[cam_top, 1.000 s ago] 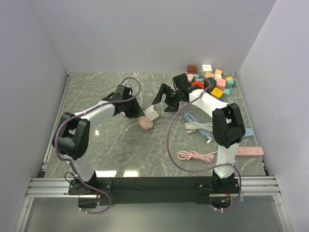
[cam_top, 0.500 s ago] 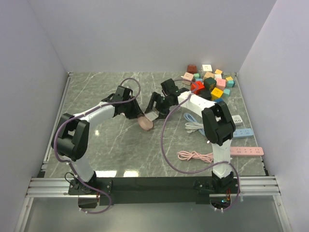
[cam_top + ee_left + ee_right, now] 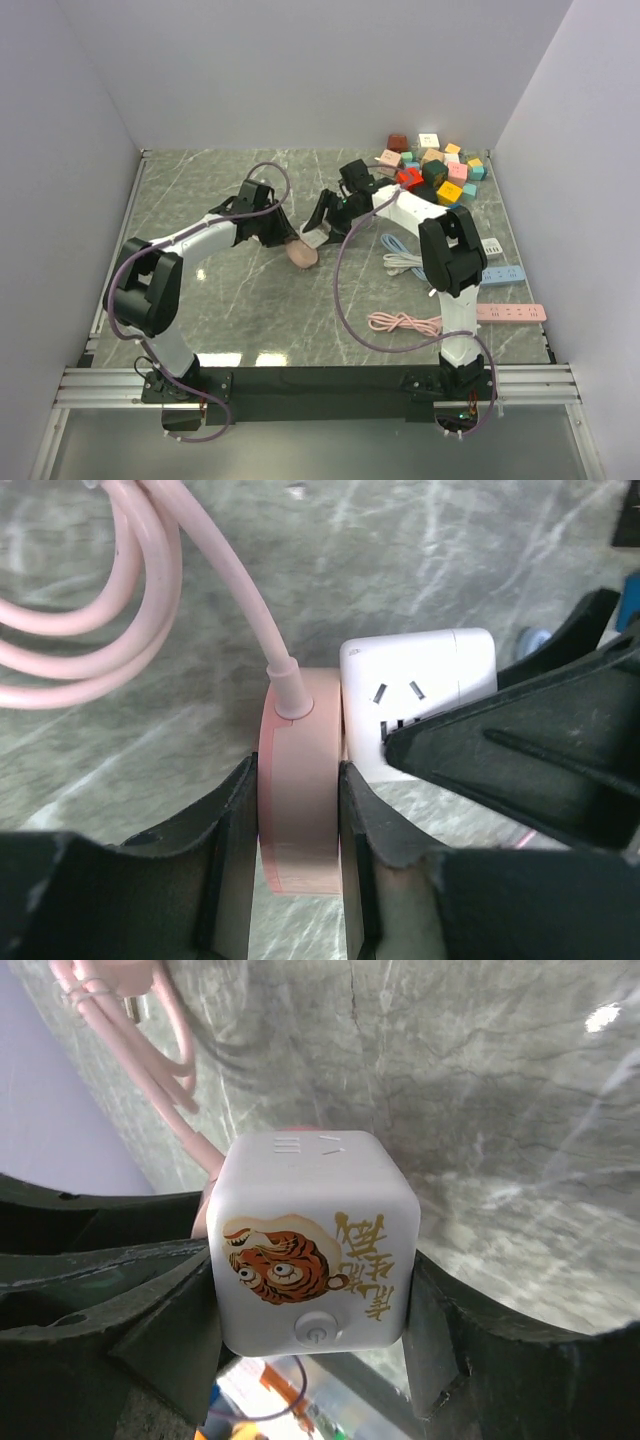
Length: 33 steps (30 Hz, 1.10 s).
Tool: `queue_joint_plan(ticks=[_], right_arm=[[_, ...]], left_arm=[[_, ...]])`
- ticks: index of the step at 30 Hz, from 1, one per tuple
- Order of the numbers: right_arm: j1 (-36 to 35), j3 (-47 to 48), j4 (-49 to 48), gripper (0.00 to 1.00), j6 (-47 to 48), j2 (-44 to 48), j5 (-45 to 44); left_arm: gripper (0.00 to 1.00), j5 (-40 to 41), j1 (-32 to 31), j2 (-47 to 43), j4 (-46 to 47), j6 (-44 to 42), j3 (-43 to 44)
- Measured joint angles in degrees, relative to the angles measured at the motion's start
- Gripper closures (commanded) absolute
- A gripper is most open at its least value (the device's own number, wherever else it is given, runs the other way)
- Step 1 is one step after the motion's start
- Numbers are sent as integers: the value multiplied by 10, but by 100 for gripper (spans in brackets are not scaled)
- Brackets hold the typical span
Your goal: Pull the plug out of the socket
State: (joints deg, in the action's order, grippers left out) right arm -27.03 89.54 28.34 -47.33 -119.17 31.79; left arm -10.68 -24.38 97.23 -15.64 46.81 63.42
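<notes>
A round pink plug (image 3: 300, 800) with a pink cable (image 3: 100, 630) sits flush against the side of a white cube socket (image 3: 420, 695). My left gripper (image 3: 298, 860) is shut on the plug, one finger on each flat face. My right gripper (image 3: 310, 1310) is shut on the white cube socket (image 3: 310, 1250), which bears a tiger picture. In the top view the plug (image 3: 302, 254) and socket (image 3: 315, 237) lie mid-table, with the left gripper (image 3: 285, 238) and the right gripper (image 3: 322, 228) meeting over them.
Several coloured blocks (image 3: 435, 165) are piled at the back right. White and blue cables (image 3: 410, 260), a coiled pink cable (image 3: 405, 322), a pink power strip (image 3: 510, 313) and a blue one (image 3: 500, 274) lie on the right side.
My right gripper has moved left and closed around the white socket. My left gripper has stayed on the pink plug.
</notes>
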Motion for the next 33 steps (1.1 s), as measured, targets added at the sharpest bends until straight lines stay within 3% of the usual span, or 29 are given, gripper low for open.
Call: queue_joint_plan(ticks=[11,16,20,23,28,33], right_arm=[[82,252,237,100,152,-66,103],[80,155,179,100,127,-18,92],[37,19,91,100,68,69,-10],[-1,-23,51,100,41,97,-80],[-9,0,59,100,46,86,-99],[54,109,143,100,113,48,-30]], left_arm=[[99,0,-13,-18,136,11,9],[99,-9,-19,-16,116,9,11],[99,-33,-23,-8,71,7,12],[99,-40,-17,-5,26,5,20],[99,-43,-7,5,-10,2,41],[99,-22,-8,5,7,-7,44]])
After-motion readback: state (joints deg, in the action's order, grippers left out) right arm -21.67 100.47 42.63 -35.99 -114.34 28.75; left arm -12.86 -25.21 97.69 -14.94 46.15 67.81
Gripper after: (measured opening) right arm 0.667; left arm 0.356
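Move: The right hand already has the white cube plug in its fingers; the pink socket it is mated to sits with its middle about 4 cm to the left, 3 cm back. The red cube lies some 13 cm ahead and 21 cm right, the white cord coil about 5 cm back and 19 cm right. From the left hand, which grips the socket, the plug is roughly 5 cm to the right, level with it. Both hands keep their grips and swing up, forward and to the right, the right rising about 7 cm, the left about 6, then both dip back and down. The right hand then draws the plug away from the socket, up, to the right and forward, fingertips tilted up some 10 degrees, while the left holds the socket back with only a small further forward shift. ##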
